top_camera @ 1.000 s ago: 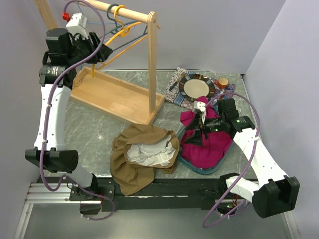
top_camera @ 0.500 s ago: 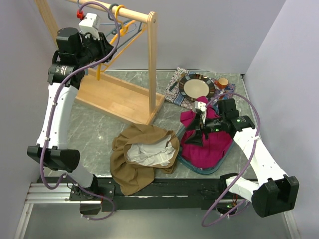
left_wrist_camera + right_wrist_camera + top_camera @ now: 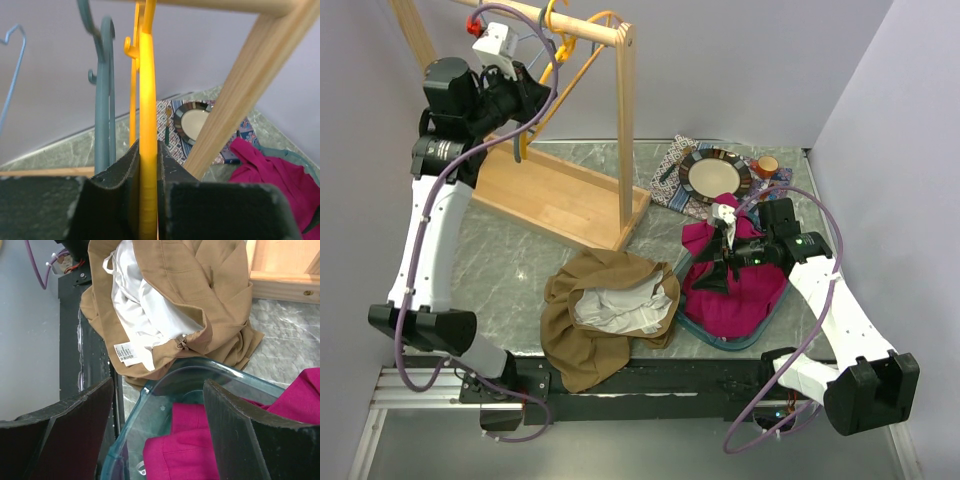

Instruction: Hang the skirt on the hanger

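Note:
The skirt (image 3: pixel 582 340) is brown with a white lining and lies crumpled on the table near the front edge; the right wrist view shows it as well (image 3: pixel 200 285). High at the back left, my left gripper (image 3: pixel 525 95) is shut on the sloping shoulder of the yellow hanger (image 3: pixel 582 62), which hangs on the wooden rack's rail. In the left wrist view the yellow hanger (image 3: pixel 148 100) is pinched between both pads of the gripper (image 3: pixel 148 150). My right gripper (image 3: pixel 725 255) stands open over a tub, its jaws (image 3: pixel 157 390) empty.
The wooden rack (image 3: pixel 625 130) stands at the back left; a teal hanger (image 3: pixel 106 100) and a thin blue wire one hang beside the yellow one. A clear blue tub (image 3: pixel 200 370) holds magenta cloth (image 3: pixel 740 285). A plate (image 3: pixel 715 175) on patterned cloth and a small cup (image 3: pixel 767 165) sit behind.
My left gripper has closed onto the yellow hanger and risen, swinging the hanger up along the rail. The right arm and the skirt have stayed put.

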Controlling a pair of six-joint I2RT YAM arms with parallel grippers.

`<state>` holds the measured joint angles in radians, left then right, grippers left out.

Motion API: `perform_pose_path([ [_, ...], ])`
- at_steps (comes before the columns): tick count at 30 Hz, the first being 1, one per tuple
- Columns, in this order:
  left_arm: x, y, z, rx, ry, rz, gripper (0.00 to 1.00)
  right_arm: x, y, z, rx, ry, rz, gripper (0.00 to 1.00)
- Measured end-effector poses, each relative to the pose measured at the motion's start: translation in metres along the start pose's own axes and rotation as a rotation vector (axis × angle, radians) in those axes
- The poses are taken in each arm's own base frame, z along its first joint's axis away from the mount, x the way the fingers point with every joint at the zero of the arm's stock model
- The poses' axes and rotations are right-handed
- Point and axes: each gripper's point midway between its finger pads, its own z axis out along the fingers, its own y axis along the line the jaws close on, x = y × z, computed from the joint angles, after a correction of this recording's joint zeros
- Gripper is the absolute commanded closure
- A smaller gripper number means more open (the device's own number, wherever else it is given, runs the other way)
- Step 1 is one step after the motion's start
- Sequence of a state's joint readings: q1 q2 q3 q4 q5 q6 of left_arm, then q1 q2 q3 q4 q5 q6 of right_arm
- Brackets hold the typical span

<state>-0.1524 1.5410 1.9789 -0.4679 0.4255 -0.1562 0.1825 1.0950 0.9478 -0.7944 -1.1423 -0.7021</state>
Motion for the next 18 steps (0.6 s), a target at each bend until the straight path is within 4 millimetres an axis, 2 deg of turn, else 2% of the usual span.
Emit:
perform_pose_path([
  [3,-0.014,-0.009,-0.012,0.014,-0.044,0.016,0.99,0.0,0.0,0.0,-0.001,0.001,0.0,0.21],
  [5,-0.016,-0.014,-0.021,0.019,-0.053,0.02,0.99,0.001,0.001,0.0,-0.001,0.002,0.002,0.21],
  [11,0.002,-0.023,-0.045,0.02,-0.032,0.02,0.99,0.001,0.0,-0.001,0.0,0.003,0.002,0.21],
  [18,0.028,-0.04,-0.092,0.015,-0.006,0.017,0.99,0.002,0.0,-0.001,-0.001,0.005,-0.007,0.2],
])
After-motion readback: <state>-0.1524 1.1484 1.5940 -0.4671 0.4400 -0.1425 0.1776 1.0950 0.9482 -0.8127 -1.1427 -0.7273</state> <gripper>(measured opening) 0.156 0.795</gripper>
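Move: The skirt lies open on the table some 24 cm back of the left hand, 14 cm to its right and about 46 cm below. The rack's rod passes roughly 10 cm ahead of that hand, 5 cm to its right and 12 cm above; the rack's right post stands about 17 cm to its right and 2 cm farther out. The basket is some 32 cm right of the skirt and 10 cm farther out. From the right hand, the skirt is about 22 cm to the left, 1 cm back and 19 cm below. Still pinching the yellow hanger's near shoulder between shut fingers, the left hand pulls it back off the rack, about 10 cm towards the robot and the skirt. It first lifts a couple of centimetres, as if to carry the hook over the rod, then sinks some 4 cm as the pull gathers speed; the wrist hardly turns. ##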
